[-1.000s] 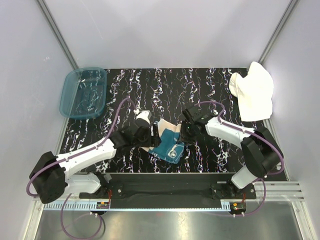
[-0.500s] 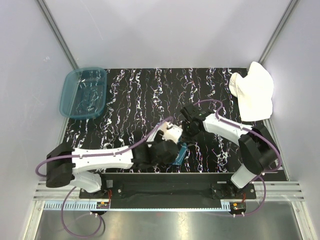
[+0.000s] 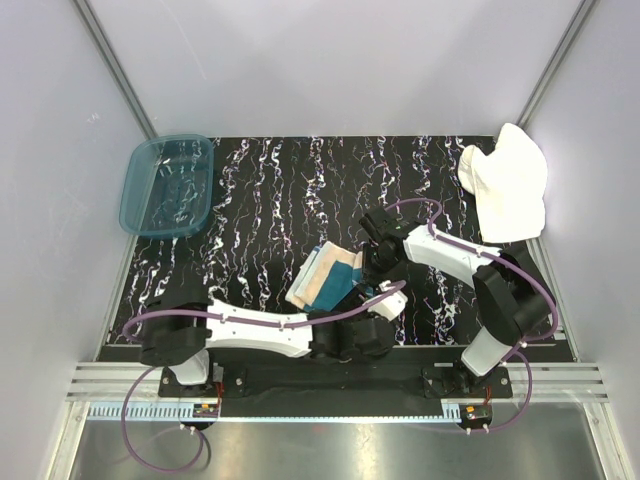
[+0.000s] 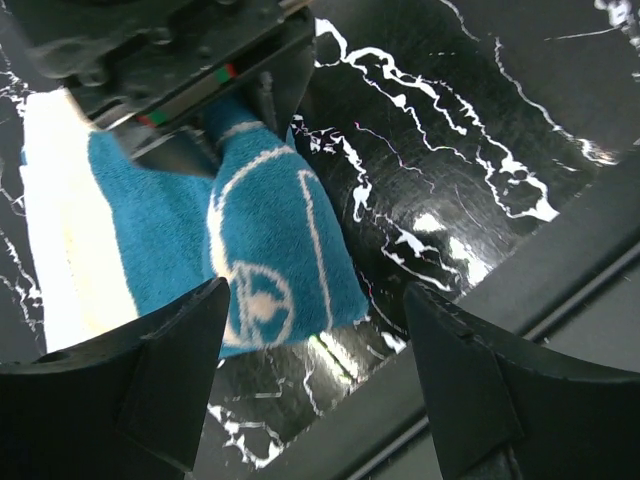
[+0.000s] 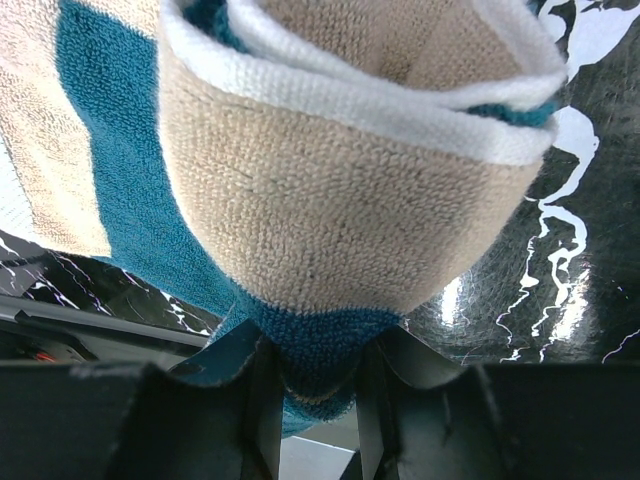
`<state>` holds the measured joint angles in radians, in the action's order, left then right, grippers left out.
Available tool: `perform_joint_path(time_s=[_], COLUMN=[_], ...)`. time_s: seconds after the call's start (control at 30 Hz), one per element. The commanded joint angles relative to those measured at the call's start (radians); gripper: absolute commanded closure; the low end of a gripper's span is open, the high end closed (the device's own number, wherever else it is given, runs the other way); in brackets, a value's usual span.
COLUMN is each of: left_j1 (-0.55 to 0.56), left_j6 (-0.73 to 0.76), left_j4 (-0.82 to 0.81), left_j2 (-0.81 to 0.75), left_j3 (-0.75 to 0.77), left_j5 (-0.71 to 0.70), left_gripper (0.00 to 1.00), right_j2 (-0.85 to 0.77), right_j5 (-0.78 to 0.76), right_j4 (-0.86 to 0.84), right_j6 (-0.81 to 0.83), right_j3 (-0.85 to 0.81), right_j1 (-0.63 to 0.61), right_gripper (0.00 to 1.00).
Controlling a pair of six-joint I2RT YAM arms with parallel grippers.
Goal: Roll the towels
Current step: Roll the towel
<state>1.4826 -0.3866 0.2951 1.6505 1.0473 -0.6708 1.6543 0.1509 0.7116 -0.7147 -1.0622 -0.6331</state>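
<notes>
The smaller cream towel with a teal print (image 3: 325,278) lies partly rolled at mid-table. In the right wrist view its rolled end (image 5: 340,220) rises straight ahead, and my right gripper (image 5: 315,400) is shut on its teal edge. In the top view my right gripper (image 3: 375,266) sits at the towel's right side. My left gripper (image 3: 372,300) is low by the near edge, just right of the towel. It stands open (image 4: 315,370) with nothing between its fingers, and the teal corner (image 4: 270,260) lies just beyond their tips. The white towel (image 3: 505,190) lies bunched at the back right corner.
A translucent teal tub (image 3: 167,183) stands at the back left. The left arm (image 3: 260,332) stretches along the table's near edge, close to the black front rail (image 4: 560,260). White walls close in the table on three sides.
My left arm has swung from the towel's left side down along the near edge to its near right. The towel lies much as before, its near part now hidden by the arm in the top view. The right gripper kept its hold.
</notes>
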Motion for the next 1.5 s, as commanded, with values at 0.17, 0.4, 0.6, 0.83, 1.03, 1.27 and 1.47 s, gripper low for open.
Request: perform_joint_path(time_s=[0.17,0.4,0.6,0.83,1.03,1.27,1.47], left_j1=[-0.015,-0.033,-0.074,-0.128,-0.168,-0.237,-0.329], left_j6=[-0.027,-0.067,-0.063,-0.066,-0.092,-0.196,-0.310], left_j4=[-0.083,-0.134,-0.240,-0.327,-0.373,-0.470,-0.594], left_j2=[0.089,0.107,0.086,0.015,-0.047,-0.198,-0.323], left_j3=[0.013,-0.078,-0.193,-0.276,-0.335,-0.457,-0.569], left_j5=[-0.003,0.020,0.103,0.204,0.303,0.431,0.563], left_gripper=[0.24,0.39,0.65,0.85,0.94,0.98,1.00], right_j2=[0.001,0.002,-0.013,-0.042,-0.074,-0.221,-0.369], right_j5=[0.009,0.036,0.093,0.065,-0.080,-0.229,-0.156], right_j4=[0.040,0.052,0.040,0.061,0.149,0.192,0.086], right_j6=[0.027,0.046,0.052,0.052,0.060,0.049,0.029], right_j3=[-0.027,-0.035,-0.022,-0.038,-0.111,-0.170,-0.098], right_j1=[-0.011,-0.011,-0.011,-0.007,0.016,0.128,0.141], right_gripper=[0.84,0.83,0.82,0.55,0.00,0.01,0.00])
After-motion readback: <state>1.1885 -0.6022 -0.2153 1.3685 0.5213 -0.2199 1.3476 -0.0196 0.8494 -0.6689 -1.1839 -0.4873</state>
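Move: The rolled towel's near end, teal with white lines, lies about 2 cm ahead of the left hand, 1 cm to its left and 5 cm below. From the left hand, the flat cream-and-teal layers are some 8 cm ahead, 8 cm left and 8 cm down. The right hand already pinches the roll farther out; from that hand, the near end sits about 7 cm back and 3 cm left, the flat layers level and 8 cm left. Lower the open left gripper about 5 cm, easing slightly forward, onto the near end of the roll and pinch it; keep hold, then draw it some 4 cm left with a slight rise while rolling the wrist left side down and tipping the fingers to point down more. Once the left has closed, open the right gripper wide and lift it clear, about 11 cm up, forward and right. ##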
